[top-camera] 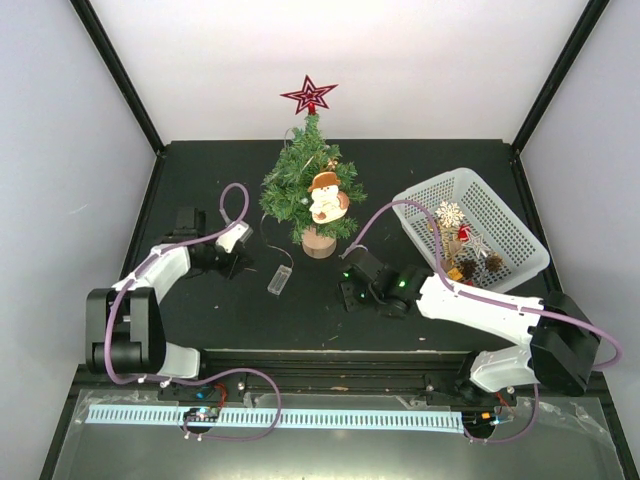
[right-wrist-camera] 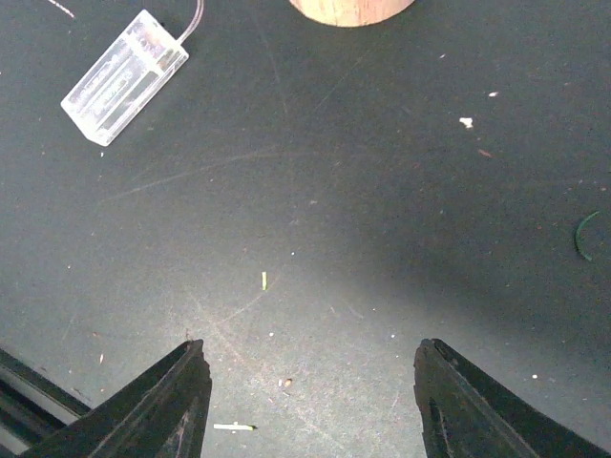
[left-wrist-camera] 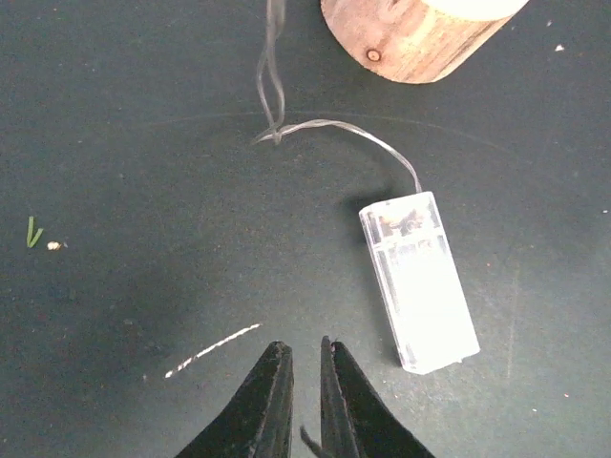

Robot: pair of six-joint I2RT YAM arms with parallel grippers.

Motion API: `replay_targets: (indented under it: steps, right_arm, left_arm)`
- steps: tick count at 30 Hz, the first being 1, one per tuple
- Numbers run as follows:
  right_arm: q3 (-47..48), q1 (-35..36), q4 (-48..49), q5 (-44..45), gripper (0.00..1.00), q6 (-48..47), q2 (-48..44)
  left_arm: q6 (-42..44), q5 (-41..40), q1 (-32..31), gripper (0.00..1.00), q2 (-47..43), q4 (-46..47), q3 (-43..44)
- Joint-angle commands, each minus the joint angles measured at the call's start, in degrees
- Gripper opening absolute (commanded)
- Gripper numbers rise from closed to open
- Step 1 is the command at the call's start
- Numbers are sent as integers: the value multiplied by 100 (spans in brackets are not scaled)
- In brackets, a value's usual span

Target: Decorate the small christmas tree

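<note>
The small christmas tree [top-camera: 300,180] stands at the back middle of the black table on its round wooden stump [top-camera: 319,243]. It carries a red star [top-camera: 309,95] on top and a snowman ornament [top-camera: 325,197] on its front. A thin wire [left-wrist-camera: 325,124] runs from the tree to a clear battery box [top-camera: 280,278] lying flat in front of it. My left gripper [top-camera: 238,265] is low over the table just left of the box [left-wrist-camera: 418,281], jaws nearly together and empty [left-wrist-camera: 305,348]. On the other side of the box, my right gripper [top-camera: 350,285] hangs open over bare table [right-wrist-camera: 310,348].
A white basket [top-camera: 510,235] at the right holds loose ornaments, among them a white snowflake [top-camera: 449,213] and pinecones [top-camera: 470,268]. The stump's edge [right-wrist-camera: 351,10] shows ahead of the right gripper. White walls close in the table behind and at the sides.
</note>
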Motion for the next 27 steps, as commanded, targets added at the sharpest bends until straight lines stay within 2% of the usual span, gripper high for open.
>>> replay_targets:
  steps: [1, 4, 6, 8, 14, 21, 27]
  right_arm:
    - [144, 27, -132, 438, 59, -5, -172]
    - [234, 27, -200, 459, 59, 14, -133]
    - [299, 26, -272, 509, 60, 14, -104]
    - [290, 24, -299, 578, 60, 35, -116]
    - [174, -38, -314, 681, 60, 100, -128]
    - [102, -105, -326, 697, 60, 119, -198]
    - [57, -166, -377, 757, 60, 98, -410]
  left_arm:
    - [-96, -643, -414, 12, 89, 406, -70]
    - [-69, -701, -821, 17, 182, 472, -134]
    - [-90, -676, -960, 35, 261, 442, -88]
    - [-118, -598, -1059, 49, 294, 434, -69]
    - [-295, -896, -1571, 68, 275, 486, -45]
    - [-517, -1176, -1971, 79, 660, 343, 213]
    - [-647, -1641, -2150, 82, 918, 398, 266]
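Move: The clear battery box lies about 9 cm to the left hand's right, roughly 2 cm nearer the robot and some 7 cm below. Its thin wire crosses the table about 5 cm ahead and 8 cm to the right of that hand. The tree's wooden base stands about 5 cm ahead and 16 cm to the right. From the right hand the box is about 15 cm left, 2 cm ahead and 9 cm down. No touch can be seen yet: the left hand heads for the battery box, sweeping about 7 cm right while sinking some 5 cm and drawing slightly back, the descent steepest at the end. Its nearly shut fingers spread wide, and the wrist swings clockwise and steepens by roughly 15 degrees. The open, empty right hand eases about 2 cm right and forward, away from the box. ##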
